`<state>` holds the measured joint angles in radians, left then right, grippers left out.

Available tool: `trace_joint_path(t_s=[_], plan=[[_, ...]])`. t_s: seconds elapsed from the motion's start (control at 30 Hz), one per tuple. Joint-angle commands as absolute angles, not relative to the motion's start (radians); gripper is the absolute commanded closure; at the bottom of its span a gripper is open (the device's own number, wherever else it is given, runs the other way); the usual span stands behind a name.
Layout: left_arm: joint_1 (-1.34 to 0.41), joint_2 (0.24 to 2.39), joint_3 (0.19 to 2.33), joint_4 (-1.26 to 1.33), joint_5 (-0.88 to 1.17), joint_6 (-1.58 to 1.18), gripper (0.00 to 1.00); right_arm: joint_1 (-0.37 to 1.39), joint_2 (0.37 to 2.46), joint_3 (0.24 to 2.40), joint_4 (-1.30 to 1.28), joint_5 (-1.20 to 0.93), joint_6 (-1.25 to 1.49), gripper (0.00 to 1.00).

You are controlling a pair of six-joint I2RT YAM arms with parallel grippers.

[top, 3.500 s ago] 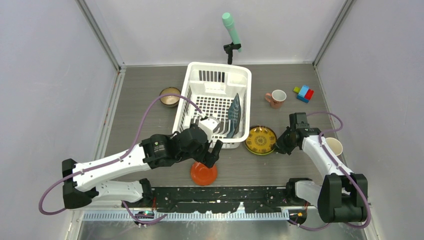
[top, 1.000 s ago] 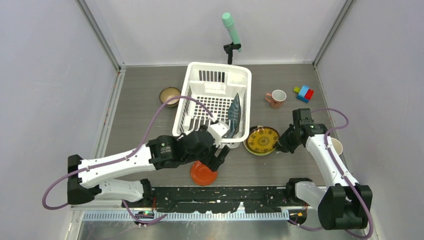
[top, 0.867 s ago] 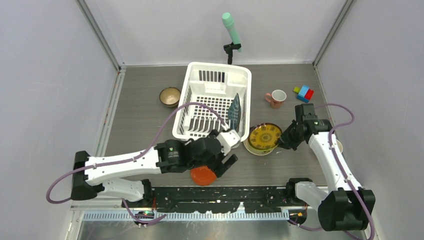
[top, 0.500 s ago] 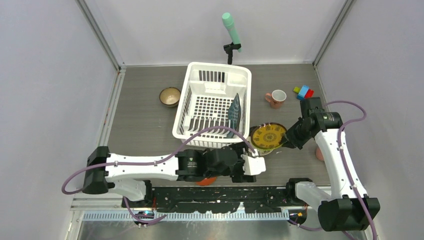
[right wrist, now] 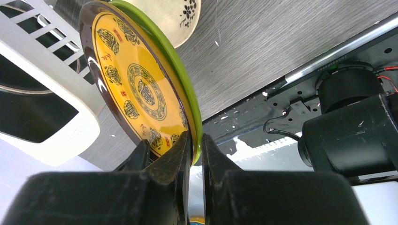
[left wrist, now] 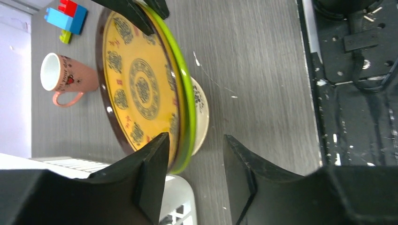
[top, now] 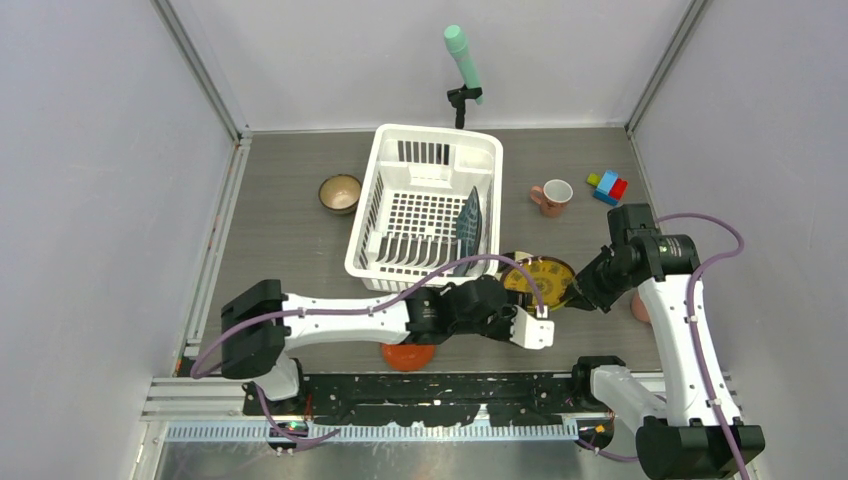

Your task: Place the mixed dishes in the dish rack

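Observation:
My right gripper (right wrist: 196, 140) is shut on the near rim of the yellow patterned plate (top: 545, 278), holding it tilted up on edge just right of the dish rack (top: 430, 205). The cream plate (left wrist: 202, 110) lies flat on the table behind the yellow plate. My left gripper (left wrist: 195, 140) is open and straddles the yellow plate's (left wrist: 141, 89) green-backed rim, with a gap on the back side. A dark teal plate (top: 468, 228) stands in the rack. The red-orange dish (top: 408, 356) lies partly hidden under my left arm.
A small brown bowl (top: 340, 192) sits left of the rack. A pink mug (top: 552, 196) and toy blocks (top: 607, 186) lie at the back right. Another pink mug (top: 637, 306) shows behind my right arm. A mint-green cylinder (top: 462, 55) stands behind the rack.
My left arm swung right from the red-orange dish to the yellow plate, its jaws narrowing around the rim. My right gripper lifted the plate up on edge off the cream plate.

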<state>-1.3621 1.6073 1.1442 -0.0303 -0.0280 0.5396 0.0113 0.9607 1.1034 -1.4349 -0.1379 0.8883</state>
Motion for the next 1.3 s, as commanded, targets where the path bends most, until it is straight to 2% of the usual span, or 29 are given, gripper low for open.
trace_joint_path(t_s=[0.0, 0.07, 0.2, 0.27, 0.33, 0.43, 0.5, 1.13, 1.27], plan=[[-1.335, 1.625, 1.239, 0.004, 0.049, 0.564, 0.58, 0.014, 0.935, 1.145, -1.450, -0.176, 0.871, 1.00], [-1.329, 1.628, 1.242, 0.003, 0.057, 0.561, 0.60, 0.014, 0.935, 1.144, -1.448, -0.171, 0.865, 1.00], [-1.327, 1.619, 1.256, -0.076, 0.085, 0.567, 0.43, 0.014, 0.940, 1.138, -1.433, -0.145, 0.849, 1.00], [-1.327, 1.618, 1.268, -0.117, 0.092, 0.582, 0.41, 0.014, 0.943, 1.136, -1.423, -0.134, 0.841, 1.00], [-1.320, 1.623, 1.279, -0.143, 0.087, 0.591, 0.45, 0.014, 0.947, 1.133, -1.411, -0.137, 0.831, 1.00], [-1.310, 1.630, 1.289, -0.158, 0.077, 0.606, 0.63, 0.014, 0.949, 1.131, -1.402, -0.141, 0.821, 1.00], [-1.310, 1.629, 1.299, -0.175, 0.068, 0.622, 0.69, 0.014, 0.949, 1.133, -1.403, -0.129, 0.815, 1.00], [-1.312, 1.676, 1.336, -0.203, 0.008, 0.690, 0.70, 0.014, 0.945, 1.125, -1.400, -0.171, 0.830, 1.00], [-1.330, 1.723, 1.352, -0.193, -0.062, 0.718, 0.70, 0.014, 0.946, 1.116, -1.395, -0.216, 0.843, 1.00]])
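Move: The yellow plate, with the green plate behind it, is already pinched by its rim in the right hand; the pair's middle is some 5 cm left of that hand, 3 cm ahead and 4 cm below. From the open left hand it lies about 5 cm right, 3 cm ahead and 3 cm lower. A floral dish is on the table roughly 7 cm ahead of the left hand, 2 cm right and 13 cm down; the dish rack's middle is about 23 cm ahead, 19 cm left and 8 cm down. The yellow plate's left-hand rim is taken between the left fingertips, the finger on the green side working in between the two plates. For this the left hand shifts forward about 2 cm, rising slightly and sinking back, tips its fingers down some 5 degrees, and after briefly reopening closes to roughly half its starting gap. The right hand keeps its pinch on the rims and practically stays in place. ##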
